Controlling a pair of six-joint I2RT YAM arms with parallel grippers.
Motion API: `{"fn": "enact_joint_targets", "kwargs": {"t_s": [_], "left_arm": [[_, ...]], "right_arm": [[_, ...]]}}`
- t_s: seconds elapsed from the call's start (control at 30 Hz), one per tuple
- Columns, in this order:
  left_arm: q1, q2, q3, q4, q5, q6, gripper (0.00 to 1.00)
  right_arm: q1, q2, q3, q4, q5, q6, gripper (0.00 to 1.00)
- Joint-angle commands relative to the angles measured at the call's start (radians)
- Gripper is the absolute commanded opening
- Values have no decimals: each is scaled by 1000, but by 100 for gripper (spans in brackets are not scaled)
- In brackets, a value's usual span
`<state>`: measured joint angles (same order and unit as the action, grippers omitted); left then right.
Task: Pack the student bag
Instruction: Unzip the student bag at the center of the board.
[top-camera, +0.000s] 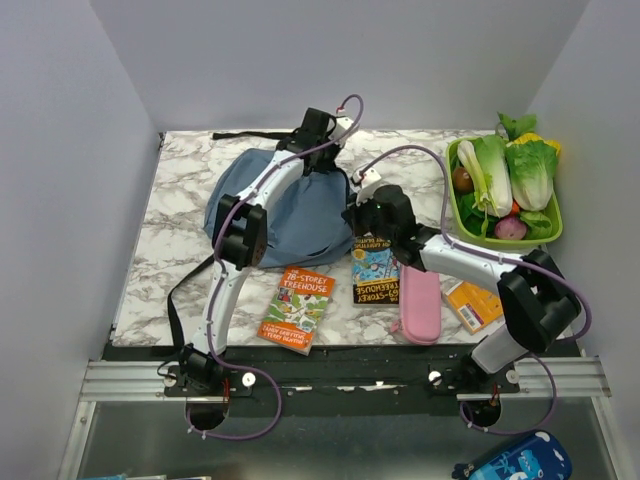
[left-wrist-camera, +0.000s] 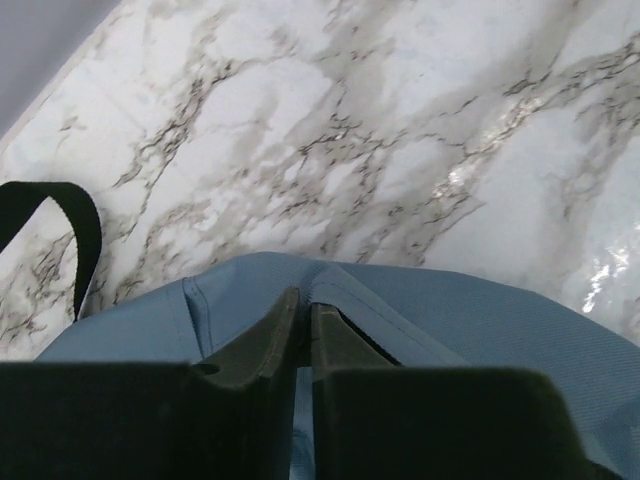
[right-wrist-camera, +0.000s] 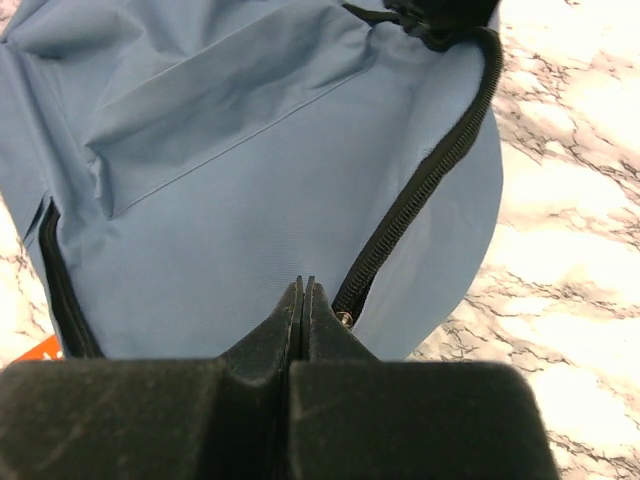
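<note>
The student bag (top-camera: 290, 215), dusty-blue fabric, lies at the back middle of the marble table. My left gripper (top-camera: 318, 160) is at the bag's far top edge. In the left wrist view it (left-wrist-camera: 304, 305) is just opening at a raised fold of the bag's fabric (left-wrist-camera: 450, 320). My right gripper (top-camera: 352, 215) is at the bag's right side. In the right wrist view it (right-wrist-camera: 303, 285) is shut at the lower end of the bag's black zipper (right-wrist-camera: 430, 180), with a small metal piece of the zipper pull (right-wrist-camera: 343, 318) beside its fingertip.
Two "Treehouse" books (top-camera: 297, 308) (top-camera: 375, 270) lie in front of the bag, then a pink pencil case (top-camera: 420, 305) and an orange booklet (top-camera: 475, 305). A green tray (top-camera: 553, 235) of vegetables stands at the back right. A black strap (top-camera: 185, 290) trails off the left. A blue pouch (top-camera: 515, 460) lies below the table.
</note>
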<state>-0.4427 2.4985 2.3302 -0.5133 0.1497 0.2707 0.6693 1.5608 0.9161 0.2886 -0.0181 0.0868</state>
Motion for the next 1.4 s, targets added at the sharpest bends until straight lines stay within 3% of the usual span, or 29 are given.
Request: {"fn": "enact_joint_targets", "kwargs": {"t_s": [0.0,0.2,0.27,0.3,0.37,0.4,0.5,0.53,0.63,0.73,0.9,0.97,1.03,1.23,1.37], "left_arm": [[88,-47,-41,15,-62,-68,24],[131,-153,-181,13,-41,-18,41],[133,-207,-251,27,-27,4,57],[133,-226,-270,35,-6,5,74],[131,-279,-299,21,57,4,87],[130,-299,-313,22,121,-2,99],[118,-387,-419,79,265,22,99],[113,-414,-443,90,374,62,99],[78,-396,-454,87,497,137,99],[42,-310,-353,3,563,280,99],[2,-107,15,-286,686,530,99],[-5,-17,157,-344,697,521,99],[-5,13,185,-344,709,487,99],[-14,-82,-35,-191,696,366,99],[-16,-105,-106,-91,708,129,99]], "right_arm": [[23,27,59,-92,67,45,1],[-42,94,136,-181,145,96,1],[-62,111,148,-193,145,100,1],[-76,114,152,-198,150,102,1],[-83,119,156,-203,158,103,1],[-89,120,155,-203,159,106,1],[-97,120,147,-201,158,117,1],[-99,122,144,-200,156,122,1],[-102,113,119,-178,139,129,1],[-102,93,84,-143,129,126,1],[-105,53,50,-92,112,103,1],[-105,27,35,-72,92,93,1],[-105,6,14,-31,80,83,1],[-105,-24,-34,14,46,64,1],[-106,-13,-37,35,23,64,1]]}}
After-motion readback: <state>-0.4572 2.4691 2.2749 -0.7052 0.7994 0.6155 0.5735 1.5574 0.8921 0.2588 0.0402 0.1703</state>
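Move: The left hand is at the bag's far right corner, fingertips on its edge; the stretch of zip it goes for lies about 8 cm back, 3 cm to its right and 2 cm lower. The right hand is shut on the zip pull, right at its fingertips. From the left hand the bag's middle lies some 11 cm back and 12 cm left, and the black strap 7 cm ahead and 18 cm left; the blue treehouse book is about 13 cm back and 6 cm right of the right hand. The left hand opens off the bag's far edge while sweeping about 10 cm left, then lifts and loops back to the right and towards its base, turning some 40 degrees clockwise, and comes down wide open astride the zip just beyond the right hand. The right hand keeps its shut grip at the zip pull and draws right nearly 5 cm and a little forward, dipping 3 to 4 cm before rising part of the way again. ##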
